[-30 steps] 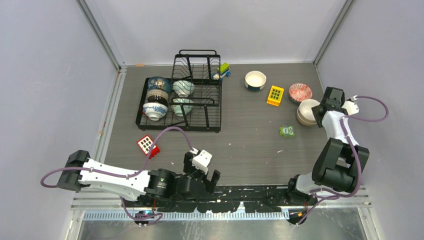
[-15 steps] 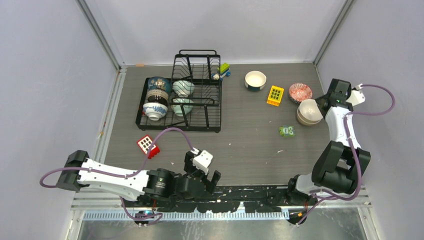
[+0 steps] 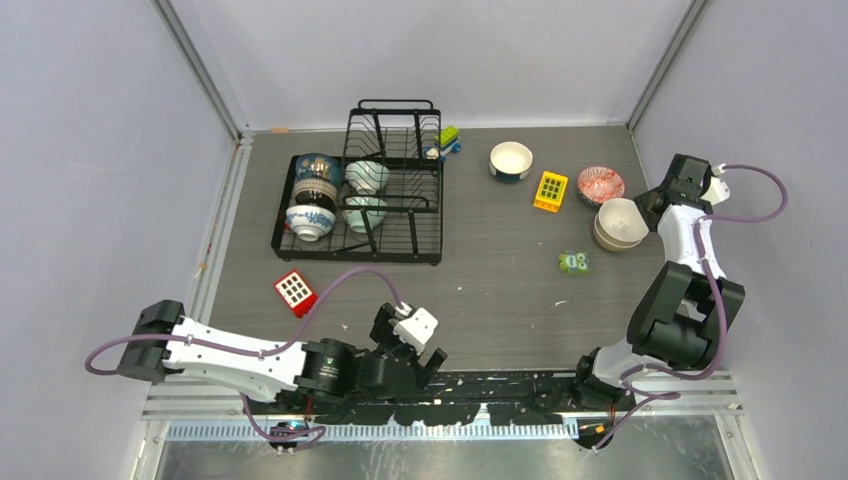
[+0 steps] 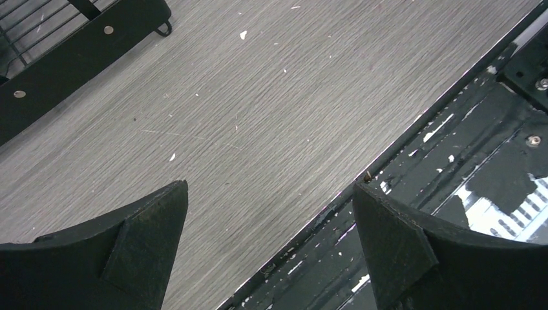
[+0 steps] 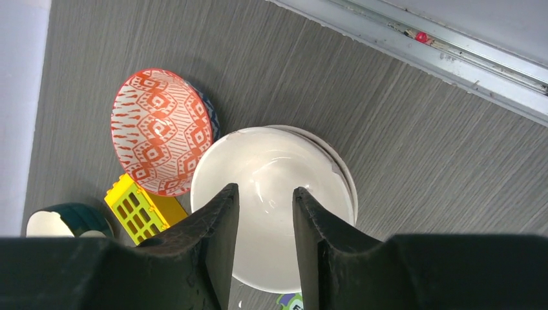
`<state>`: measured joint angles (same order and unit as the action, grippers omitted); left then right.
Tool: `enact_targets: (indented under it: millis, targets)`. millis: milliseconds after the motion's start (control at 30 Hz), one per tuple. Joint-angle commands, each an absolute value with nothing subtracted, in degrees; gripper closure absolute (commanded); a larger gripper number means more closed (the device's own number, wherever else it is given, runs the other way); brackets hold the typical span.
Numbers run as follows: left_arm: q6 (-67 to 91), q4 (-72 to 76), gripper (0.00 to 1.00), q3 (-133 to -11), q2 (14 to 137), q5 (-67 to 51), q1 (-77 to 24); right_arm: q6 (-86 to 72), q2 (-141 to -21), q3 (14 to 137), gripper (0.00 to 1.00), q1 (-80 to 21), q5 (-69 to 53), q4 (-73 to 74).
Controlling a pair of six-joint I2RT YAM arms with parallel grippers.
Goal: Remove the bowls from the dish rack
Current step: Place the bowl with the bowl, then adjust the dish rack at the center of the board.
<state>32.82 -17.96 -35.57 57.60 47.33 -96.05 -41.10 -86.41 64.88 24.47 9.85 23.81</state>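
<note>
The black wire dish rack (image 3: 420, 235) stands at the back left; its corner shows in the left wrist view (image 4: 71, 58). It holds a blue-and-white patterned bowl (image 3: 318, 172), a white and blue bowl (image 3: 309, 222) and two pale green bowls (image 3: 367, 176) (image 3: 362, 213). On the table to the right sit a white and teal bowl (image 3: 511, 160), a red-patterned bowl (image 3: 600, 185) (image 5: 160, 132) and stacked cream bowls (image 3: 619, 223) (image 5: 271, 168). My right gripper (image 3: 655, 202) (image 5: 265, 194) hovers just right of and above the cream stack, slightly open and empty. My left gripper (image 3: 425, 365) (image 4: 270, 190) is wide open and empty over the table's near edge.
A yellow block (image 3: 550, 190) (image 5: 139, 210) lies between the teal and red-patterned bowls. A green block (image 3: 573, 262) lies below the cream stack, a red block (image 3: 296, 292) in front of the rack, and small toy blocks (image 3: 447, 140) behind it. The right wall is close to my right arm.
My right gripper has moved slightly towards the back, still by the cream bowls, and stands a little higher. My left gripper has barely moved.
</note>
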Motion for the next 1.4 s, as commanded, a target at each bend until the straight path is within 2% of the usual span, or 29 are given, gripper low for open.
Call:
enact_targets:
  millis: [0, 300, 433, 700, 967, 1133, 1267, 1367]
  targets:
    - [30.8, -15.5, 0.0, -38.2, 59.4, 47.9, -96.3, -41.7, -87.1, 64.5, 0.59, 25.9, 8.1, 20.7]
    - [28.6, -15.8, 0.0, -39.6, 61.6, 47.6, -96.3, -42.9, -86.1, 64.0, 0.59, 26.0, 5.9, 18.7]
    - [27.9, -15.9, 0.0, -40.3, 61.9, 47.7, -96.3, -43.9, -82.7, 66.3, 0.56, 22.9, 5.7, 17.7]
    - [26.9, -20.3, 0.0, -43.7, 61.7, 49.0, -96.2, -39.4, -75.8, 73.4, 0.54, 4.9, 11.6, 21.5]
    - [26.9, -23.5, 0.0, -47.4, 61.1, 51.1, -95.6, -39.4, -73.5, 73.7, 0.5, -10.8, 19.6, 25.0]
    - [29.9, -23.4, 0.0, -47.2, 60.4, 53.1, -94.4, -38.9, -73.7, 72.3, 0.44, -17.7, 23.8, 24.9]
    - [36.2, -25.2, 0.0, -47.7, 60.4, 54.8, -93.9, -40.2, -71.7, 68.3, 0.37, -18.4, 21.9, 22.1]
    - [42.0, -28.5, 0.0, -48.9, 60.9, 59.0, -93.8, -42.5, -69.7, 65.2, 0.24, -18.4, 21.4, 19.7]
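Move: The right hand stands beside the newly stacked cream bowl, whose middle is about 5 cm to its left, 1 cm back and 7 cm below. The front celadon bowl in the rack is some 66 cm left and level ahead; the red-patterned bowl is 8 cm ahead, 8 cm left, and the yellow brick 9 cm ahead, 20 cm left. From the left hand that celadon bowl lies about 29 cm ahead, 14 cm left. After settling about 1 cm lower beside the stacked cream bowl, the right hand rises away and sweeps quickly some 27 cm left towards the rack, swinging a little forward and back on the way, turning about 35 degrees counter-clockwise and tipping its fingers up as they open wider; it tops out near 15 cm, then sinks 3 cm. The empty left hand, still wide open, dips slightly, rises about 4 cm, then starts forward. ##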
